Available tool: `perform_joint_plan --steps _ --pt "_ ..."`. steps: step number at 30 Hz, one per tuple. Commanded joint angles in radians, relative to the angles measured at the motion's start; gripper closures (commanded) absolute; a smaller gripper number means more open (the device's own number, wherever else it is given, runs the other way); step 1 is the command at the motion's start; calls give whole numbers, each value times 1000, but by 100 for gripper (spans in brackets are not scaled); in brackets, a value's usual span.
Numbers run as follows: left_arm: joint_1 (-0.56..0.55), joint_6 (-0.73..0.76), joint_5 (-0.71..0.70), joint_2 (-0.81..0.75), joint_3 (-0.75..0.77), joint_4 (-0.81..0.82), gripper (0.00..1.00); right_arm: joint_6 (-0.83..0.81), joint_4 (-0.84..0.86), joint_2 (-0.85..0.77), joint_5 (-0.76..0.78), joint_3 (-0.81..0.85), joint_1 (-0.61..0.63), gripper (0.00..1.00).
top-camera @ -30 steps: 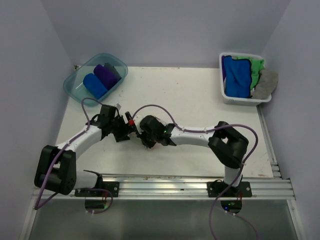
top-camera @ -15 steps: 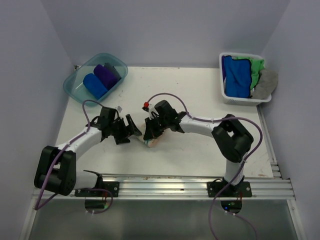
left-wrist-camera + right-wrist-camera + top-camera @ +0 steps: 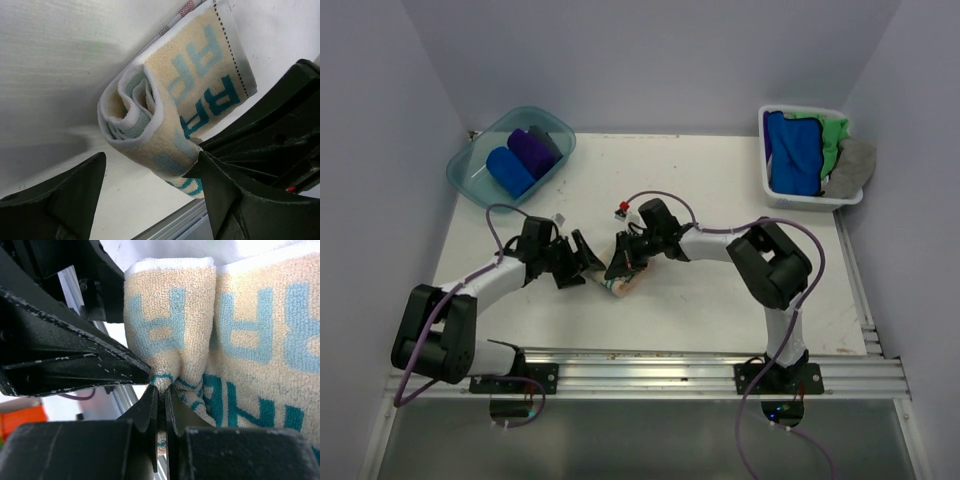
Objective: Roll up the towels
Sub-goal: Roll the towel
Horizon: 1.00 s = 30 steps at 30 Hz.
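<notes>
A cream towel with teal lettering [image 3: 623, 282] [image 3: 170, 110] lies rolled on the white table, between the two arms. My right gripper [image 3: 618, 266] [image 3: 161, 386] is shut on a small fold of that towel [image 3: 170, 325], at its outer layer. From the left, my left gripper [image 3: 590, 262] [image 3: 150, 192] stands open around the near end of the roll. Its right finger [image 3: 235, 200] touches the cloth; the left finger [image 3: 55, 200] stands apart from it. Rolled blue [image 3: 509, 171] and purple [image 3: 532, 150] towels lie in the teal tub.
The teal tub [image 3: 556, 130] sits at the back left corner. At the back right, a white basket [image 3: 805, 200] holds loose blue [image 3: 790, 152], green [image 3: 834, 135] and grey [image 3: 852, 166] towels. A metal rail [image 3: 650, 375] runs along the near edge. Purple cables loop over both arms.
My right wrist has drawn back to the right, uncovering the rolled cream towel. My left gripper has stayed at the roll, its jaws still wide.
</notes>
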Motion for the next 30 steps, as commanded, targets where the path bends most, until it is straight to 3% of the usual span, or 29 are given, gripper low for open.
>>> perform_joint_plan --steps 1,8,15,16,20,23,25,30 --pt "0 -31 11 11 -3 77 22 111 66 37 -74 -4 -17 100" --pt "-34 -64 -27 65 -1 100 34 160 53 72 -82 -7 -26 100" --pt "-56 -86 -47 105 17 96 62 107 -50 48 -34 11 -28 100" --pt "-56 -84 -55 105 25 85 65 91 -87 37 4 11 -28 97" --pt "-57 -72 -76 106 75 10 69 7 -171 -61 125 5 -22 66" --pt "-57 -66 -80 117 95 -36 72 -68 -259 -159 263 17 -5 53" --pt "-57 -69 -76 119 95 -52 73 -107 -318 -223 341 28 26 50" --pt "-57 -75 -60 123 97 -56 73 -333 -435 -308 759 103 194 49"
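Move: The left gripper stands open around the near-left end of the towel roll, whose middle is about 2 cm to its right, level fore and aft and 2 cm lower. The towel's flat part lies about 11 cm to its right, 1 cm ahead and 4 cm below. The right gripper already pinches the roll, which sits right at its fingertips; the flat part is some 6 cm to its right, 2 cm ahead and 4 cm below. Bring the left gripper down and to the right about 2 cm, closing its fingers on the end of the towel roll until they pinch it, then hold there. Keep the right fingers shut as that hand sinks about 2 cm; then open them to half, let go of the roll and lift away some 6 cm while drawing right 2 to 3 cm, rolling the wrist back and tipping the fingers more downward. ##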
